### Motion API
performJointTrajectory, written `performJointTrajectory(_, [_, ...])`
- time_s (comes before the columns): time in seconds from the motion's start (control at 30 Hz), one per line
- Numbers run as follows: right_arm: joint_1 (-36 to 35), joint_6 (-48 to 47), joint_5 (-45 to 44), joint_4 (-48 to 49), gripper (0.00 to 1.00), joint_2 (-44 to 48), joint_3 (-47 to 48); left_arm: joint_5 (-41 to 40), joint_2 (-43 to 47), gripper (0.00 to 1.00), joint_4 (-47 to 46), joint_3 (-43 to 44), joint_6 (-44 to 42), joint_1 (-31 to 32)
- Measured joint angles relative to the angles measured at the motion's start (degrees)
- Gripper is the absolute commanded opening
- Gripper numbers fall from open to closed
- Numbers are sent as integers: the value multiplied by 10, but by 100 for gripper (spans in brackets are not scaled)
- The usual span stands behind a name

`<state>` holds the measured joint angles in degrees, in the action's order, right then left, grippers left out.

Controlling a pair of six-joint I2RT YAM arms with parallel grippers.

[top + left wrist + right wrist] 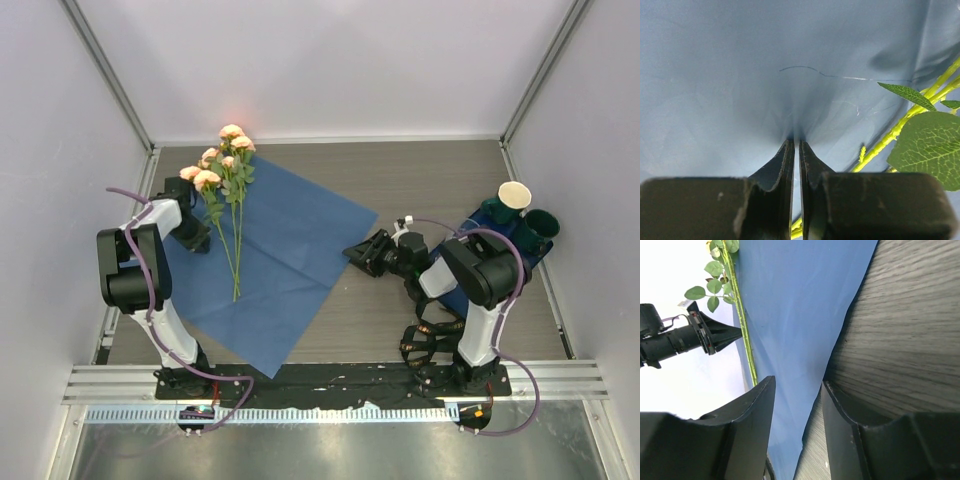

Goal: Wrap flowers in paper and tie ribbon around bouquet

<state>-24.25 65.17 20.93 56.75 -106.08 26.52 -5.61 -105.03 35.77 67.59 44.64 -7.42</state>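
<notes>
The paper (pixel 290 260) lies flat on the table as a blue diamond. Pink-peach flowers (pixel 225 165) rest loose on its left part, stems (pixel 236 255) running toward me. My left gripper (pixel 200 240) sits at the sheet's left edge beside the stems. In its wrist view the jaws (pixel 796 142) are shut on the paper (pixel 740 75), which puckers into them, with green stems (pixel 900 127) to the right. My right gripper (pixel 352 252) is open at the paper's right corner; the edge just nearer me lies between its fingers (pixel 798 381). Black loops (pixel 422 340) by the right arm's base look like the ribbon.
A dark navy mat (pixel 533 257) at the far right carries a cream-topped cup (pixel 513 195) and a dark green cup (pixel 542 225). Bare wood table (pixel 910 330) lies between the paper and the mat. White walls enclose the table on three sides.
</notes>
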Motion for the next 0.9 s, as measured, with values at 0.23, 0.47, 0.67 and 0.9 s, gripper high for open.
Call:
performJointTrajectory(0.23, [0,27,3,63,35,-44,4,7,-1,11,0,0,2,-1])
performJointTrajectory(0.47, [3,24,-18,50,0,-49,9,7,-2,11,-1,0,2,1])
performJointTrajectory(0.67, [1,27,-46,80,0,-46,-23,18,-5,10,-14,0,13,5])
performJointTrajectory(0.9, [2,31,-93,103,0,-14,-81,42,-10,10,-43,0,30,31])
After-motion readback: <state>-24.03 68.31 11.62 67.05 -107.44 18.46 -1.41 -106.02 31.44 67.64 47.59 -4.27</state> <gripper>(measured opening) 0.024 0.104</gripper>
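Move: Just over 1 cm under my half-open right fingers lies the blue paper's slanting right edge; that edge spot is about 33 cm right of my left hand and 3 cm back. From my right hand, the paper's far right corner is some 10 cm ahead and 6 right, and the black ribbon roughly 20 back and 19 right. The flower bunch's middle is about 9 cm ahead and 5 right of my left hand. I sink my right hand some 1.5 cm while easing slightly forward, shut its fingers on the paper's right edge, then pull the edge right and a little back about 3 cm, turning 10 degrees clockwise. My left hand keeps its nearly shut fingertips on the paper, then slides some 4 cm right and forward towards the flowers, taking the paper along. ##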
